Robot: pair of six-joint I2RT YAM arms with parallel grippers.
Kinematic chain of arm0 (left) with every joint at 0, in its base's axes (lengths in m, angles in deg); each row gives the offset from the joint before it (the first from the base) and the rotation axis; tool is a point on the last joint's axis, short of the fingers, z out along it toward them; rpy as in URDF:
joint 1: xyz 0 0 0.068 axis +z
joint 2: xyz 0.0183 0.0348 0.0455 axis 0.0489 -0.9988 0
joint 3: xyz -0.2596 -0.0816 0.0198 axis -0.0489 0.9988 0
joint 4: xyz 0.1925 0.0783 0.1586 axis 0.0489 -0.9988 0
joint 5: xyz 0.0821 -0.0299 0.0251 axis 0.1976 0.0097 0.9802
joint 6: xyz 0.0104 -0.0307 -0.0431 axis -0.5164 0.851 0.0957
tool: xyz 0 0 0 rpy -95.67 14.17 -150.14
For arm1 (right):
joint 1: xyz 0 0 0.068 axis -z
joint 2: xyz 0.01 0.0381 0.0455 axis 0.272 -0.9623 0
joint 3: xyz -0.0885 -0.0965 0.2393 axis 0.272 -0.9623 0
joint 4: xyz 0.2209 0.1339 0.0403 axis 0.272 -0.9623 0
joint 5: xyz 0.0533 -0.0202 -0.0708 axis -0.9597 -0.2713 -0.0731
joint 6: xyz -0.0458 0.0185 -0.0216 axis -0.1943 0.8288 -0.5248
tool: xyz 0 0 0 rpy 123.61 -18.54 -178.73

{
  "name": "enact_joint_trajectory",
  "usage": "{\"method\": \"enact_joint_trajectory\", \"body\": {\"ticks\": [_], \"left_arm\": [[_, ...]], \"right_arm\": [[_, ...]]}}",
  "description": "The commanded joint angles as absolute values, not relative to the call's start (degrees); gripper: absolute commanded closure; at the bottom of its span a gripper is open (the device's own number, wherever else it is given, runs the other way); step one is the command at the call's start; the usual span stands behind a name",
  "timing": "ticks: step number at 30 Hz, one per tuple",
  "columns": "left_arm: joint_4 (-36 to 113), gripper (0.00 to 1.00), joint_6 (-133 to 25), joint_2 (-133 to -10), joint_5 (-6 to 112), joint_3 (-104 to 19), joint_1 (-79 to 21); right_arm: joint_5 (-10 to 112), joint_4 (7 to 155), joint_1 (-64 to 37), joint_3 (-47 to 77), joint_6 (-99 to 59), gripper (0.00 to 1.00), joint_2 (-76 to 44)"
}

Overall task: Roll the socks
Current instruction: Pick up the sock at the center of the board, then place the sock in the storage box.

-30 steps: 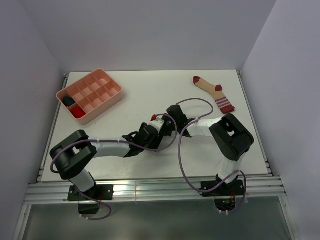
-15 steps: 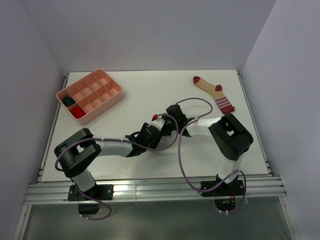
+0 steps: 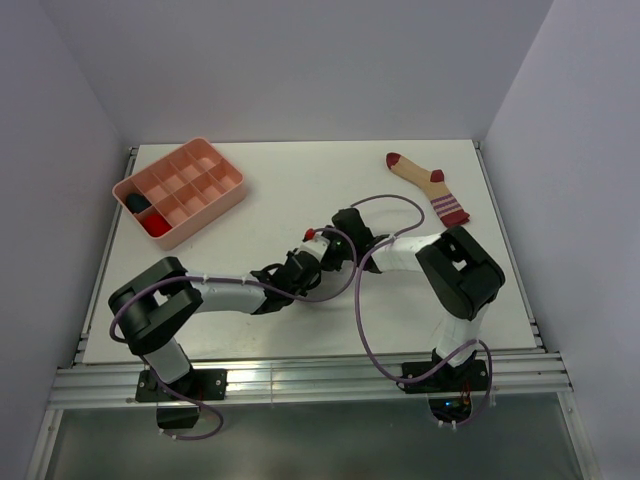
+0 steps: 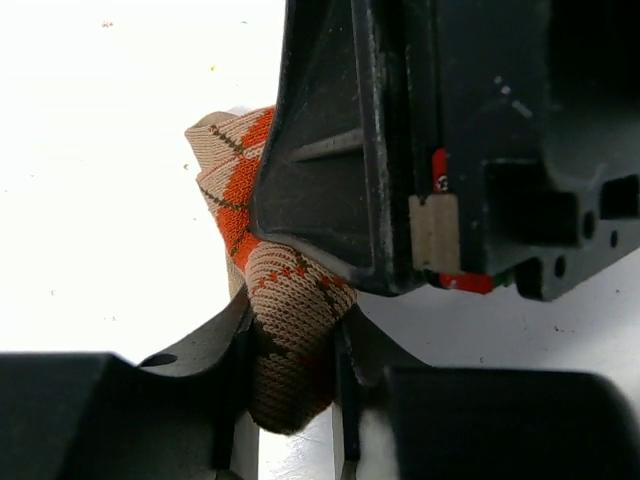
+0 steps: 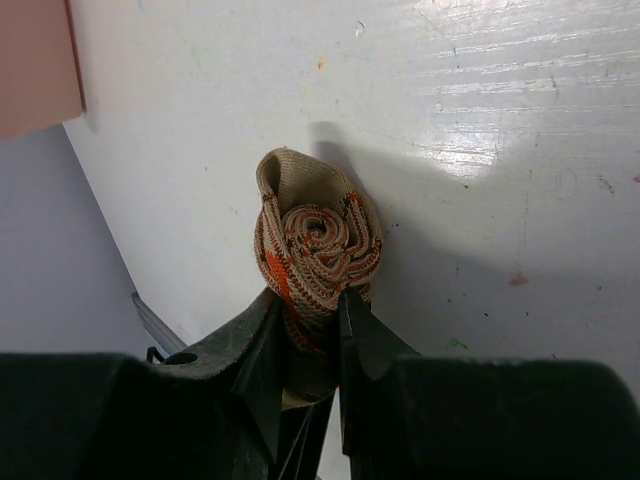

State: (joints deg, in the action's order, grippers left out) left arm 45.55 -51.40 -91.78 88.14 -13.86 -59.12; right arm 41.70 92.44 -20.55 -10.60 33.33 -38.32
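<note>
The argyle sock (image 5: 318, 243), tan with orange diamonds, is wound into a tight spiral roll above the white table (image 5: 500, 150). My right gripper (image 5: 305, 318) is shut on the roll's lower part. In the left wrist view the same argyle sock (image 4: 285, 310) sits pinched between my left gripper's (image 4: 290, 350) fingers, just under the right gripper's black body (image 4: 420, 150). From above, both grippers (image 3: 318, 252) meet at mid-table and hide the roll. The second sock (image 3: 428, 184), tan with dark red toe and heel and a striped cuff, lies flat at the back right, away from both arms.
A pink compartment tray (image 3: 190, 165) stands at the back left, holding a dark bundle (image 3: 135, 203) and a red bundle (image 3: 153, 225). Its corner (image 5: 35, 60) shows in the right wrist view. A purple cable (image 3: 360, 300) loops over the right arm.
My left gripper has closed from wide open onto the argyle roll and edged slightly toward the right gripper. The right gripper has held its grip in place.
</note>
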Motion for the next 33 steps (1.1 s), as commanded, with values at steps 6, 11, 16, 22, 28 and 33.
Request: {"method": "enact_joint_trajectory", "body": {"ticks": [6, 11, 16, 22, 28, 33], "left_arm": [[46.3, 0.99, -47.3, -88.3, 85.7, -12.0, -58.5], [43.9, 0.99, -44.4, -82.7, 84.9, -11.5, -56.7], [40.8, 0.99, -41.5, -76.8, 84.4, -12.4, -53.9], [32.1, 0.99, -36.8, -70.5, 87.1, -17.5, -48.6], [26.5, 0.99, -35.5, -66.6, 94.9, -25.4, -42.0], [24.4, 0.99, -34.9, -66.5, 95.1, -31.2, -31.7]], "right_arm": [[42.5, 84.1, -21.2, -7.6, 28.3, 0.65, -34.7], [45.9, 78.3, -19.8, -5.9, 25.4, 0.33, -29.8], [46.9, 74.6, -14.7, -7.5, 23.2, 0.26, -22.1], [47.0, 68.2, -4.8, -8.3, 17.4, 0.23, -10.2], [44.4, 65.3, 1.8, -9.5, 9.0, 0.16, -0.1], [43.8, 64.5, 4.4, -10.7, 6.5, 0.13, 5.3]]}}
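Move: The rolled argyle sock is pinched in both hands near the board's middle, about level with each set of fingertips. The pink box lies some 35 cm to the left hand's left and 22 cm ahead, with the red roll in its near end about 40 cm left and 14 cm ahead. From the right hand, the striped sock is around 32 cm right and 24 cm ahead, slightly lower. Right lets go, withdrawing up and right; left keeps its pinch, lifting the sock 20 cm and left towards the box. ##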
